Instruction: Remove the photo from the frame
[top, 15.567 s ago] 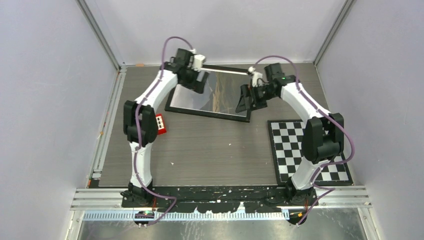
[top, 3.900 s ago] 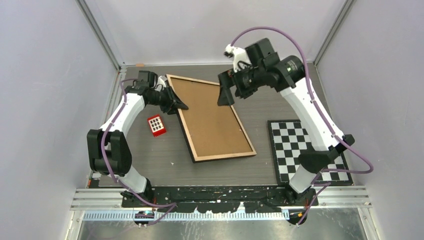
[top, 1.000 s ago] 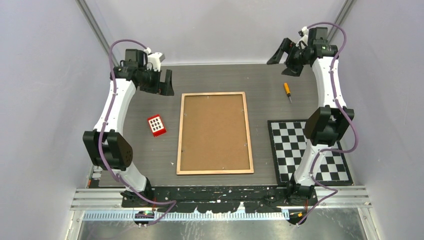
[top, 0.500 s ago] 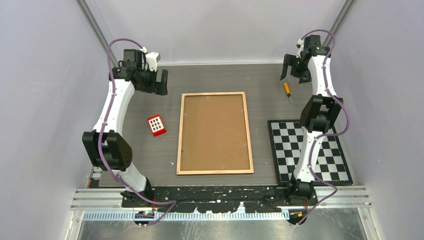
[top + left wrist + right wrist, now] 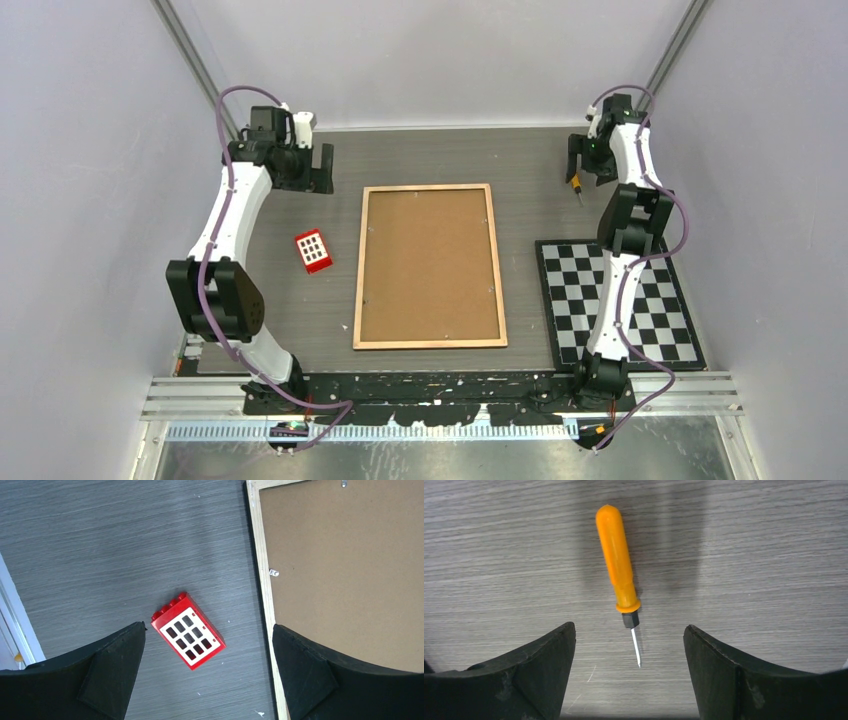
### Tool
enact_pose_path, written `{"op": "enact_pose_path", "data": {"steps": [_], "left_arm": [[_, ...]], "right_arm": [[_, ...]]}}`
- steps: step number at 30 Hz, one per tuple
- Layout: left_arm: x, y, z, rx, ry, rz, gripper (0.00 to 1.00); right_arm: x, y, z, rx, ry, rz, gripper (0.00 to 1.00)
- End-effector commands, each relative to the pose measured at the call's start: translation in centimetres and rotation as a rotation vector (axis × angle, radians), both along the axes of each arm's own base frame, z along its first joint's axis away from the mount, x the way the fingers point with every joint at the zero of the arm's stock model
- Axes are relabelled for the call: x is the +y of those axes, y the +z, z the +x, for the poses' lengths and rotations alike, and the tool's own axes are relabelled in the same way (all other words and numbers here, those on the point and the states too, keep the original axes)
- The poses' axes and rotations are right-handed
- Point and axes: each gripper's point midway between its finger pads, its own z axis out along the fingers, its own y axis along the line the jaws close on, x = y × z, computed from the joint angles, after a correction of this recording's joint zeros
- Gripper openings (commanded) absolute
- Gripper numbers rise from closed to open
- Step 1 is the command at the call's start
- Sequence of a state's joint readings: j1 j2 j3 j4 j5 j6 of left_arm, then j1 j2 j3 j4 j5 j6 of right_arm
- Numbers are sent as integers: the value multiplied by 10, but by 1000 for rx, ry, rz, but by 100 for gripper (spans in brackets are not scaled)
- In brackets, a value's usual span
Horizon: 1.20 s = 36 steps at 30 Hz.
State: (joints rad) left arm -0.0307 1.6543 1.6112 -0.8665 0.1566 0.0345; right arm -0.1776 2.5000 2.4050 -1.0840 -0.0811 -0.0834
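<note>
The frame (image 5: 360, 270) lies face down mid-table, its brown backing board (image 5: 428, 266) up inside a light wood edge. The photo is hidden beneath it. My left gripper (image 5: 318, 170) hangs open past the frame's far left corner. The left wrist view has the frame's wood edge (image 5: 262, 580), a small metal tab (image 5: 273, 572) and my left gripper (image 5: 208, 628) with nothing between its jaws. My right gripper (image 5: 585, 165) is open at the back right, above an orange-handled screwdriver (image 5: 576, 183). That screwdriver (image 5: 618, 565) lies flat ahead of my right gripper (image 5: 629, 626), its tip between the fingers, untouched.
A red toy brick (image 5: 313, 251) with a white window grid lies left of the frame, and the same red brick (image 5: 188, 637) shows under the left gripper. A black-and-white checkerboard (image 5: 620, 300) covers the right front of the table. Grey walls enclose the table closely.
My right arm has swung down from the back right corner, so its gripper now hangs over the screwdriver. The left gripper has shifted slightly. The frame has not moved.
</note>
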Motion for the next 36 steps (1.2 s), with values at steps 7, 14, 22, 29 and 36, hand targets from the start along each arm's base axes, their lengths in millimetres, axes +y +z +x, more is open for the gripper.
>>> {"op": "enact_pose_path", "data": {"steps": [7, 14, 22, 29, 36], "left_arm": [[4, 22, 15, -90, 34, -7, 100], [8, 20, 16, -87, 25, 26, 100], [11, 22, 18, -97, 36, 32, 100], [-2, 35, 19, -40, 16, -35, 100], [-38, 64, 9, -145, -148, -200, 100]], "right_arm": [[0, -8, -3, 7, 93, 16, 63], [2, -27, -25, 87, 111, 22, 54], [2, -30, -36, 107, 134, 5, 32], [2, 0, -41, 70, 166, -17, 0], [56, 87, -39, -148, 345, 92, 0]]}}
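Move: The screwdriver lies almost under the right hand, its middle about 1 cm back and some 4 cm below, the handle pointing forward and the thin shaft reaching back. From that hand, the chessboard's middle is roughly 31 cm back and 6 cm right, the upturned frame's about 21 cm back and 40 cm left, both some 5 cm lower. From the left hand, the screwdriver is about 70 cm right, 11 cm ahead and 18 cm below. Right hand sinks about 4 cm, drawing back to pinch the screwdriver's shaft, then lifts; left rises about 3 cm. ##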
